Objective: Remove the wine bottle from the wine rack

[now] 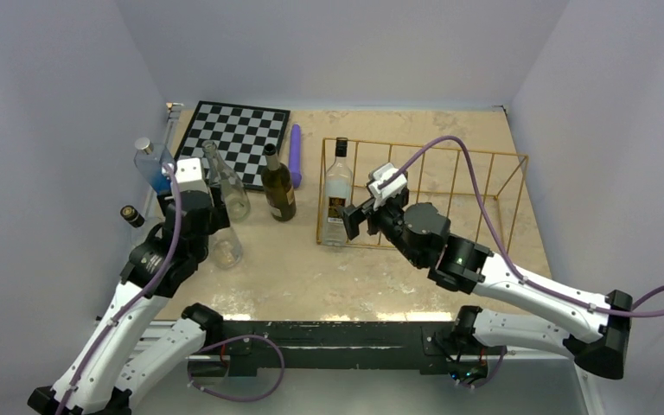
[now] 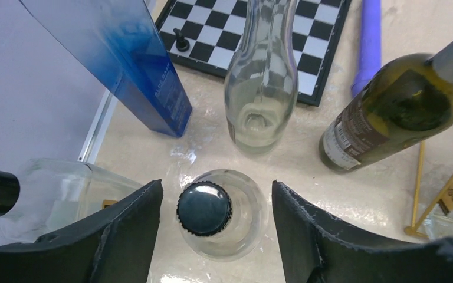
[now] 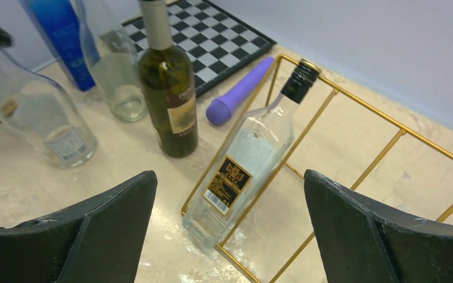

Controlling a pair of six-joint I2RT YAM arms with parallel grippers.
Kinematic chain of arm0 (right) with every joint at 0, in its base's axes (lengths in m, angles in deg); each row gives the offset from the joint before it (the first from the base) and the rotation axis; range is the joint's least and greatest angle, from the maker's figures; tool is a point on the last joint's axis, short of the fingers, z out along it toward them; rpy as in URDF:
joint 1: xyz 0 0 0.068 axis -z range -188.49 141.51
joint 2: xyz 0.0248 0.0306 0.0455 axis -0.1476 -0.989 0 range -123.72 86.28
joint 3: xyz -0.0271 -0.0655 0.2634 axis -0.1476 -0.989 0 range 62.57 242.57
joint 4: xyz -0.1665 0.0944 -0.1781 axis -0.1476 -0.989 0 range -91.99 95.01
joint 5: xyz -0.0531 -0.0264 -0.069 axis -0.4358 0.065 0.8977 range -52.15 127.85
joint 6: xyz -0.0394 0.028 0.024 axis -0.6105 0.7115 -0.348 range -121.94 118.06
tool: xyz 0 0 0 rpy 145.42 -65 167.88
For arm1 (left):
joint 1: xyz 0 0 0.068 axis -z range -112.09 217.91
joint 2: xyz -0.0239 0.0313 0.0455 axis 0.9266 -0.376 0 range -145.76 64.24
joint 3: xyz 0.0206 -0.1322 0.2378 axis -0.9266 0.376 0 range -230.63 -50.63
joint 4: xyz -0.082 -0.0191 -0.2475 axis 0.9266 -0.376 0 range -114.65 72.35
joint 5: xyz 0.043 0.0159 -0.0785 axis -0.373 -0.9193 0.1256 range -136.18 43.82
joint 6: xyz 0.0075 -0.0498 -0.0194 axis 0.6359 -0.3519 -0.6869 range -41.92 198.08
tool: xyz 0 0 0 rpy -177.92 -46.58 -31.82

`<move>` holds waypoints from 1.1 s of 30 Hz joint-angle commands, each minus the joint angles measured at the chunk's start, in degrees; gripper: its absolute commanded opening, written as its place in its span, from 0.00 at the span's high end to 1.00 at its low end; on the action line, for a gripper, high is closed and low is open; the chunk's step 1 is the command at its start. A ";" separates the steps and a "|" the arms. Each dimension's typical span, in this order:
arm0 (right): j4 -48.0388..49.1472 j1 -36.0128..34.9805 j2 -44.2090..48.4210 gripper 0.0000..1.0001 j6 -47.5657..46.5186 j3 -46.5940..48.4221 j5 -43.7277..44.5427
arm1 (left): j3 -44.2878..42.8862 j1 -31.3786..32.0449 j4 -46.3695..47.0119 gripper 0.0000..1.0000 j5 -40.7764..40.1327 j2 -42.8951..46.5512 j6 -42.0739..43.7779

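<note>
The gold wire wine rack point(image 1: 462, 164) stands at the middle right of the table. A clear bottle point(image 1: 338, 192) with a black cap and a black-and-gold label stands in its leftmost slot. In the right wrist view the bottle point(image 3: 253, 147) leans against the rack's wires point(image 3: 383, 150). My right gripper point(image 1: 356, 221) is open just in front of the bottle's lower body, and the bottle sits between and beyond its fingers point(image 3: 229, 177). My left gripper point(image 1: 216, 226) is open above a small clear bottle with a dark cap point(image 2: 204, 208), one finger on each side point(image 2: 217, 186).
Left of the rack stand a dark green wine bottle point(image 1: 278, 186), a tall clear bottle point(image 1: 229, 186) and a blue bottle point(image 1: 153, 164). A purple cylinder point(image 1: 295, 154) lies beside a chessboard point(image 1: 235, 134). Another clear bottle point(image 2: 53, 194) stands at the table's left edge.
</note>
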 commanded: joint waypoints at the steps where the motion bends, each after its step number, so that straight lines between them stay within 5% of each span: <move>1: -1.04 3.53 -3.22 0.01 5.72 4.25 1.50 | 0.10 -0.09 5.26 0.23 2.41 5.44 1.89; 6: -0.85 9.96 -9.08 0.07 9.10 7.87 -6.58 | 3.46 -0.09 10.26 0.14 7.50 13.22 3.74; 16: -3.26 17.26 -25.29 0.27 10.72 21.29 -11.41 | 6.00 -0.09 13.00 0.13 16.95 21.33 3.75; 33: -6.95 23.18 -43.79 0.41 15.01 33.43 -11.50 | 5.76 -0.09 12.70 0.13 17.24 22.49 3.93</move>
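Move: Ahead of the right hand, the last clear rack bottle has its middle about 15 cm forward, 4 cm left and 22 cm below; its black cap is some 20 cm ahead, 3 cm left and 9 cm down. The green wine bottle stands roughly 14 cm left of that middle and 2 cm farther out; the purple microphone lies 31 cm ahead, 15 cm left, 34 cm below. From the left hand, the rack bottle is about 9 cm ahead, 31 cm right, 15 cm below. Reaching forward about 20 cm over the rack, the right hand goes first nearly level, then sinks more steeply, some 9 cm down in all. It tips down about 20 degrees, turns clockwise and narrows its wide-open fingers around the black cap, with no grip visible yet. The left hand opens further and lifts up, back and slightly right off the bottle it has set down, tilting up. ##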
